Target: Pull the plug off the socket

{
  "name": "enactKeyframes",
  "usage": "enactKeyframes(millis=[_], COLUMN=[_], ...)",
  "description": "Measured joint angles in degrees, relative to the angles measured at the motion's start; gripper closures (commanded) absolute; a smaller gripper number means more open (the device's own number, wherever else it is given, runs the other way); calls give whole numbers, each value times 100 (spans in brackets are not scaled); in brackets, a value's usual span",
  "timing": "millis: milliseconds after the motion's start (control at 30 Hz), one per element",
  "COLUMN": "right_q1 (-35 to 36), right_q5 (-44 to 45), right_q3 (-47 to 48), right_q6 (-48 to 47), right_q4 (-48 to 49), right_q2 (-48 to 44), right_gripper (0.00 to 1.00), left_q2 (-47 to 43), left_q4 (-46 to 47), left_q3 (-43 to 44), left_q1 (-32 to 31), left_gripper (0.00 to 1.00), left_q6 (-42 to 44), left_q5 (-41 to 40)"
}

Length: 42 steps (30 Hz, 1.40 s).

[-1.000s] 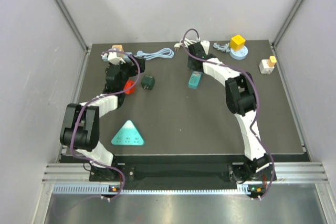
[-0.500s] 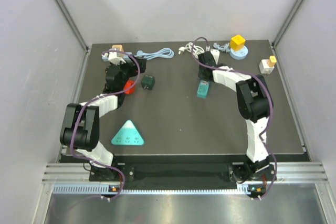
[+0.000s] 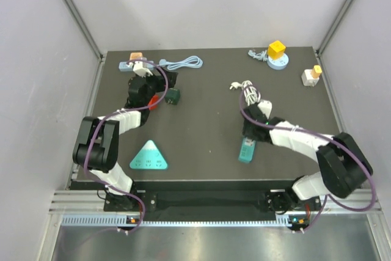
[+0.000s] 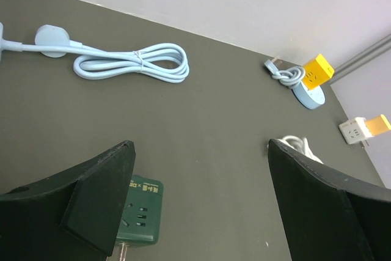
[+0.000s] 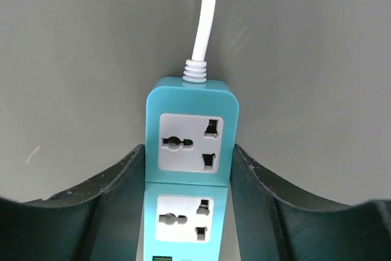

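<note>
A teal socket strip (image 5: 190,151) with a white cord (image 5: 204,16) sits between my right gripper's (image 5: 188,157) fingers, which press on both its long sides. The two sockets that show on it are empty. In the top view that right gripper (image 3: 247,134) holds the strip (image 3: 247,150) near the table's front right, the cord (image 3: 247,93) trailing toward the back. My left gripper (image 4: 200,169) stands wide open with nothing in it, over the back left (image 3: 166,85). A green socket cube (image 4: 137,218) lies by its left finger. I cannot tell which item is the plug.
A light blue coiled cable (image 4: 131,62) lies at the back left. A yellow cube on a round blue base (image 3: 277,55) and a white-and-orange adapter (image 3: 311,76) are at the back right. A red piece (image 3: 151,103) lies by the left arm, a teal triangular socket (image 3: 149,156) at front left.
My right arm has swung from the back of the table to the front right, carrying the teal strip and dragging its cord. The left gripper has turned slightly to the right.
</note>
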Motion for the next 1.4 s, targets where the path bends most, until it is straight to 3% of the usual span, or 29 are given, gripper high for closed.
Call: enactKeyframes(millis=[200, 300, 333, 400, 433, 633, 767, 933, 1100, 1267, 1400], right_q1=[1722, 2271, 2446, 2763, 2885, 3077, 3001, 2363, 649, -723, -1644], right_q5=[367, 627, 664, 697, 680, 503, 455, 354, 249, 262, 96], right_q3=[-61, 619, 907, 1366, 1517, 1834, 1705, 920, 789, 1733, 3132], right_q6=[2041, 2909, 3161, 3504, 3578, 3287, 2555, 1626, 505, -931, -1329], right_q4=[-11, -151, -129, 24, 136, 603, 763, 1034, 1191, 1349, 1633], right_q2=[-2, 699, 994, 1458, 1606, 1766, 1434, 328, -114, 616, 1749], right_gripper=[97, 78, 63, 52, 41, 10, 5, 6, 0, 0, 0], left_q2=[0, 0, 0, 0, 0, 0, 0, 0, 15, 317, 673], left_q4=[-2, -7, -13, -24, -28, -63, -101, -157, -166, -83, -74], left_q3=[24, 24, 24, 24, 24, 26, 26, 59, 142, 404, 608], left_q1=[-33, -33, -33, -33, -33, -33, -33, -33, -33, -114, -282], left_gripper=[6, 6, 6, 6, 6, 6, 6, 6, 7, 7, 7], left_q6=[-2, 4, 9, 26, 31, 98, 136, 153, 146, 144, 149], left_q5=[17, 13, 11, 0, -9, -31, -22, 92, 313, 557, 717])
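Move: The right hand grips the teal power strip near its cord end, low over the table. Its clear spot lies about 22 cm left and 5 cm back. The triangular socket is about 40 cm left and 7 cm back, the white cord bundle 21 cm ahead and 3 cm right, and the yellow plug on the round socket 36 cm ahead and 18 cm right. From the left hand, the clear spot is roughly 25 cm back, 11 cm right and 17 cm below. Swing the right gripper, still pinching the teal strip, low to the left some 23 cm and slightly back, towards the triangular socket, rolling about 20 degrees, then open wide to let the strip go. Then rise and sweep forward-right towards the yellow plug, levelling the fingers towards forward. Late on, ease the open left gripper about 5 cm right, turning slightly clockwise. ##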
